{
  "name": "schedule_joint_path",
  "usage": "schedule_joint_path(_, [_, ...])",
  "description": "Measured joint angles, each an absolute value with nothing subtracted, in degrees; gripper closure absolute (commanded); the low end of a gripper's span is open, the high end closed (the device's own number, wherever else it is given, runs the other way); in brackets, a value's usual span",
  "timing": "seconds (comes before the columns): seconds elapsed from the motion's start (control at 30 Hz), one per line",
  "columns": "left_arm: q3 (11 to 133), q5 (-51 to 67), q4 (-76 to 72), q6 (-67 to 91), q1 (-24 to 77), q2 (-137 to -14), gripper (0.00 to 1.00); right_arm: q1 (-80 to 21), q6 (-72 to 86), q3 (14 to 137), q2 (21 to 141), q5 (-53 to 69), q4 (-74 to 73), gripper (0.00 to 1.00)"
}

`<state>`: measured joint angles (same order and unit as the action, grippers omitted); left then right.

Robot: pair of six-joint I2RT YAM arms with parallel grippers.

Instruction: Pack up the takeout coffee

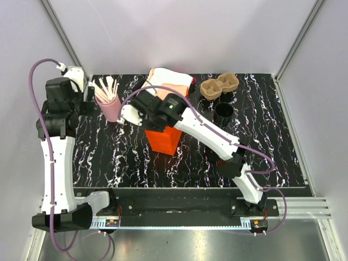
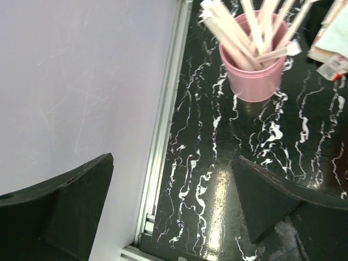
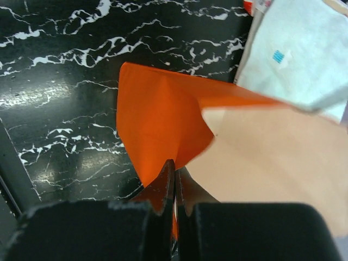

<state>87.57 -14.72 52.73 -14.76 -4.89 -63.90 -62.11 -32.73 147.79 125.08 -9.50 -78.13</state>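
The takeout coffee, a small black cup (image 1: 223, 111), stands open-topped on the table, just in front of the brown two-hollow cardboard tray (image 1: 219, 86). An orange paper bag (image 1: 163, 138) stands mid-table, its pale inside (image 3: 272, 157) showing in the right wrist view. My right gripper (image 3: 174, 166) is shut on the bag's orange rim (image 3: 157, 119), the paper pinched between its fingers. Far from the cup, at the table's left edge, my left gripper (image 2: 173, 163) hangs wide open with nothing in it, just short of the pink cup of wooden stirrers (image 2: 253, 70).
A white and peach paper packet (image 1: 169, 80) lies behind the bag, seen as a white sheet (image 3: 296, 54) in the right wrist view. The left wall and its metal rail (image 2: 163, 136) run close beside my left gripper. My right arm (image 1: 212, 136) crosses above the table's middle.
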Motion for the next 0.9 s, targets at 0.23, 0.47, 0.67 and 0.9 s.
schedule_joint_path(0.23, [85.69, -12.43, 51.03, -14.7, -11.51, -63.79, 0.01, -65.12, -31.55, 150.58, 128.38, -11.25, -77.84, 1.0])
schedule_joint_path(0.47, [84.2, -9.65, 49.6, -14.63, -14.61, -63.77, 0.01, -67.26, -30.55, 153.42, 130.13, -12.01, -76.2, 0.84])
schedule_joint_path(0.67, [83.44, -8.08, 48.99, -14.63, -15.33, -63.35, 0.01, -68.47, -29.74, 153.84, 130.28, -10.98, -74.74, 0.32])
schedule_joint_path(0.9, [83.09, -1.72, 48.29, -14.59, -15.44, -62.26, 0.01, -68.53, -30.15, 156.18, 129.49, -10.31, -70.98, 0.12])
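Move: Close ahead and to the right of the right hand, which still pinches its rim, is the orange bag; its middle lies about 4 cm ahead, 4 cm to the right and 12 cm below. The cloth pile lies some 28 cm ahead and 3 cm to the right, the pink cup of sticks about 20 cm ahead and 20 cm to the left, both low. From the left hand, the bag is about 2 cm ahead, 38 cm right and 20 cm below. Drawing the pinched rim of the orange bag left and a little back, after a slight dip, the right hand travels about 7 cm to the left in all; past the midpoint its fingers spread wide and give up the grip, and it then rises some 3 cm, rolling its left side up about 10 degrees. The open, empty left hand eases about 4 cm left, then starts back right. ##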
